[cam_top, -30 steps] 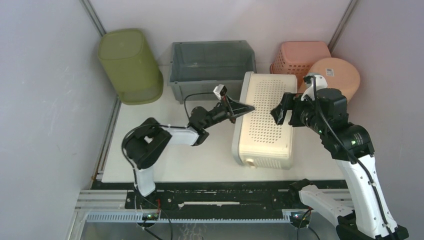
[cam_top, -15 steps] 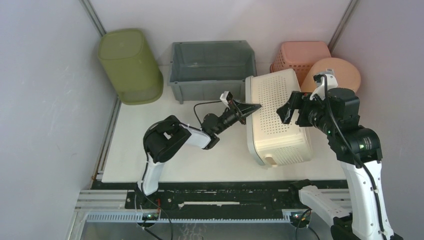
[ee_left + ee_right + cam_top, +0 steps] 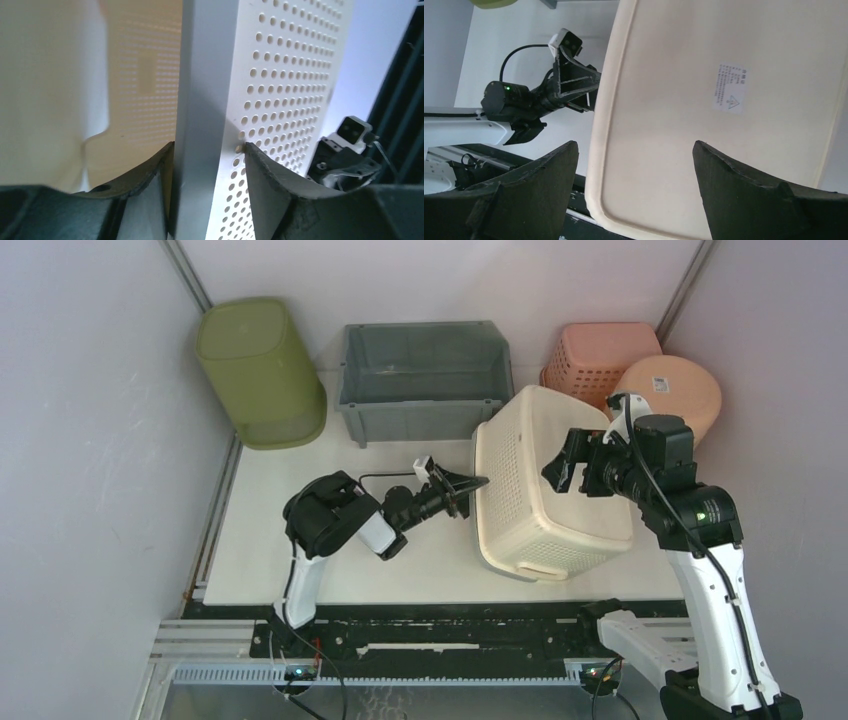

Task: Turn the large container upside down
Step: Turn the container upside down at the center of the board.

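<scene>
The large container (image 3: 550,480), a cream perforated tub, lies tipped over at centre right with its smooth base turned upward and its rim low on the left. My left gripper (image 3: 468,483) is at that left rim. In the left wrist view its open jaws (image 3: 207,150) stand astride the rim (image 3: 200,100), with the perforated wall (image 3: 285,100) against the right finger. My right gripper (image 3: 572,462) hovers over the base, open wide and holding nothing. The right wrist view shows the base with its label (image 3: 730,95) between the spread fingers (image 3: 549,175).
Along the back stand a green bin (image 3: 262,370), a grey crate (image 3: 420,380), a pink basket (image 3: 600,348) and a round orange tub (image 3: 680,390). Walls close in the left and right sides. The dark rail (image 3: 430,625) runs along the near edge.
The container has rolled from lying on its side to base-up, shifting toward the right. My left gripper followed its rim down and its jaws have spread. The right gripper stayed open above.
</scene>
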### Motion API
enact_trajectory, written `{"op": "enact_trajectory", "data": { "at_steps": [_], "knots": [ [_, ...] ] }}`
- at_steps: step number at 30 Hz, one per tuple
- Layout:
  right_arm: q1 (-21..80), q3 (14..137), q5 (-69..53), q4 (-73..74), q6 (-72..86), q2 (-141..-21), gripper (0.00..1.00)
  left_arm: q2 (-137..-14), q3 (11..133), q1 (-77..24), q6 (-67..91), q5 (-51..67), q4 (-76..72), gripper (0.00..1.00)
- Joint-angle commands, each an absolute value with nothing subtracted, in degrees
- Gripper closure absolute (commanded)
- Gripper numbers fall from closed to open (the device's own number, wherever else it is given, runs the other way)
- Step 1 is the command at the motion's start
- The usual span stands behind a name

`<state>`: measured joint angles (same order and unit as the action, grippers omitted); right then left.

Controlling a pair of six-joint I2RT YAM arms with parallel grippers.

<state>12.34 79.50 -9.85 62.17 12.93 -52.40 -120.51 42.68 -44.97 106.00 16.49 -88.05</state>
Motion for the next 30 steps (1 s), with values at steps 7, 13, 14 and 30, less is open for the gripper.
{"op": "enact_trajectory", "data": {
  "at_steps": [7, 13, 14, 30],
  "knots": [
    [11.95, 78.33, -12.80, 57.31, 12.83, -51.68, 0.08, -122.60, 40.12, -43.51, 99.98, 25.18, -87.21, 0.46],
    [11.95, 77.81, -12.50, 57.52, 12.83, -51.27, 0.08, -125.53, 40.87, -43.33, 99.39, 26.12, -87.10, 0.46],
    [11.95, 77.67, -12.55, 57.42, 12.83, -51.10, 0.08, -125.99, 40.83, -43.25, 99.48, 26.33, -87.08, 0.46],
    [11.91, 75.01, -14.11, 56.04, 13.79, -49.98, 0.08, -127.07, 41.03, -40.84, 96.82, 27.15, -86.13, 0.46]
  ]
}}
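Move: The large cream container is tipped most of the way over, its grey rim already between the left hand's half-open fingers; its middle lies about 14 cm to that hand's right, level ahead and some 2 cm lower. The grey bin sits some 20 cm ahead, 11 cm left and 8 cm below that hand. From the right hand, the container's middle is about 3 cm ahead, 4 cm left and 15 cm down, and the peach bucket 15 cm ahead, 18 cm right and 18 cm down. The left hand goes down about 9 cm along with the container's rim, in two short drops with a pause between, its fingers staying half open astride the rim rather than gripping it while the wrist rolls a little over 10 degrees, left side rising. Over the upturned base the right hand stays almost in place, wide open, easing only about 1 cm left and 1 cm down; whether its fingers bear on the base can't be seen. ##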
